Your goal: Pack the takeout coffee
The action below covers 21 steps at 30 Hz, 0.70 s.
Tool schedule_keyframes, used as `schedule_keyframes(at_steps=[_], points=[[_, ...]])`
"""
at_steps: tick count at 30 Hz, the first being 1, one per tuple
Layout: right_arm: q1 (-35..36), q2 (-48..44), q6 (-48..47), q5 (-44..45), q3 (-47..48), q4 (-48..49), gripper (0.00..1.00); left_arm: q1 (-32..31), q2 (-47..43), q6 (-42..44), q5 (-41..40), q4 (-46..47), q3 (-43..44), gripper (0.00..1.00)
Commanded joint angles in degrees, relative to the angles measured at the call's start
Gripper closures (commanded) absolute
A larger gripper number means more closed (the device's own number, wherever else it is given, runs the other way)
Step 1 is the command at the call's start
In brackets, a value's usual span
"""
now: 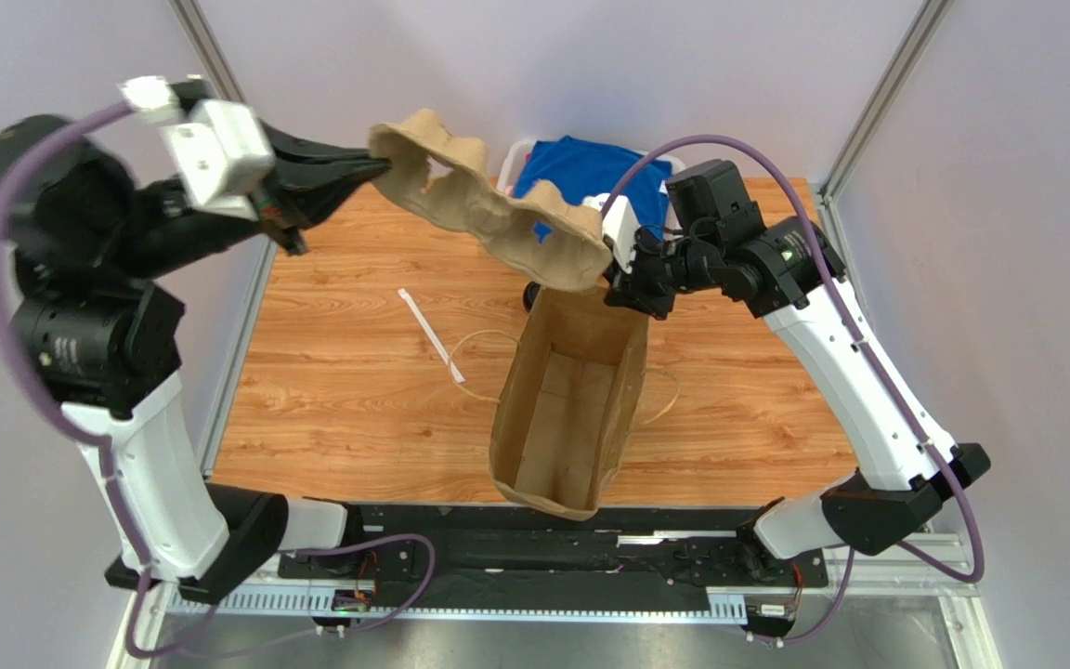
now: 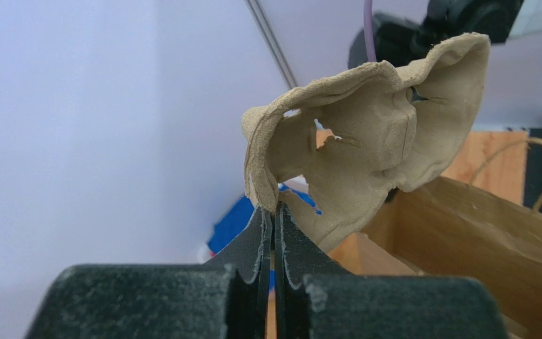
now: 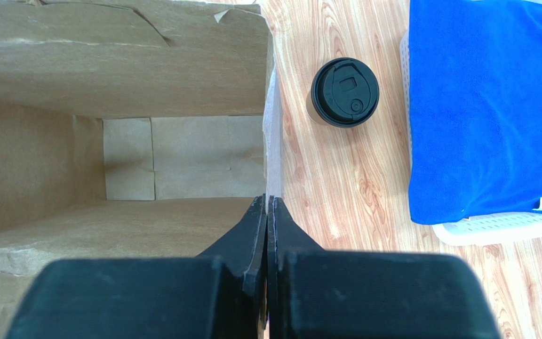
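The takeout coffee (image 3: 344, 92), a cup under a round black lid, stands on the wood beside the brown paper bag (image 3: 111, 106), outside it. My right gripper (image 3: 268, 199) is shut on the bag's upper rim, and the bag (image 1: 569, 404) stands open with nothing showing inside. My left gripper (image 1: 384, 167) is shut on one edge of the grey-brown pulp cup carrier (image 1: 499, 202) and holds it in the air over the bag's far side. The left wrist view shows the carrier (image 2: 366, 155) hanging off the shut fingertips of that gripper (image 2: 274, 208), no cup in it.
A blue cloth (image 1: 583, 174) lies in a white basket (image 3: 493, 227) at the table's back, close to the cup. A white stick (image 1: 429, 335) lies on the wood left of the bag. Thin bag handles (image 1: 478, 363) loop out at the bag's sides.
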Motion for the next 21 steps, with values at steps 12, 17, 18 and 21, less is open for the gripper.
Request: schedule_keyframes(at_steps=[12,17,18,21], points=[[-0.3,-1.0,5.7,0.5,-3.0,3.0,1.00,-45.6,0.9,46.2,-48.0,-27.0,-7.4,1.00],[-0.2,0.4,5.7,0.8,-0.6,3.0,1.00,-59.1,6.3,49.2,-62.5,-34.4,-2.0,1.00],[-0.2,0.6,5.8,0.8,-0.5,3.0,1.00,-62.0,8.3,49.9,-64.4,-35.5,-0.8,1.00],[0.0,1.0,6.3,0.5,0.6,3.0,1.00,-67.9,10.7,50.9,-71.2,-37.3,-1.8,1.00]])
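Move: The left hand, already gripping the cup carrier by one end, is high up: the middle of the bag's open mouth lies about 17 cm to its right, 5 cm back and 31 cm below. The straw lies some 18 cm ahead, 5 cm left and 62 cm down; the coffee cup some 20 cm ahead, 12 cm right and 57 cm down. From the right hand, on the far rim, the mouth's middle is about 13 cm back and 5 cm left, barely lower. Down and to its right towards the bag's mouth, the left hand swings the carrier about 12 cm lower and 10 cm across, most of the drop coming first; it reaches forward a little, then eases back. Its wrist rolls over by some 45 degrees, tipping the fingers down, their grip kept. The right hand keeps its pinch on the far rim, sinking slightly. ##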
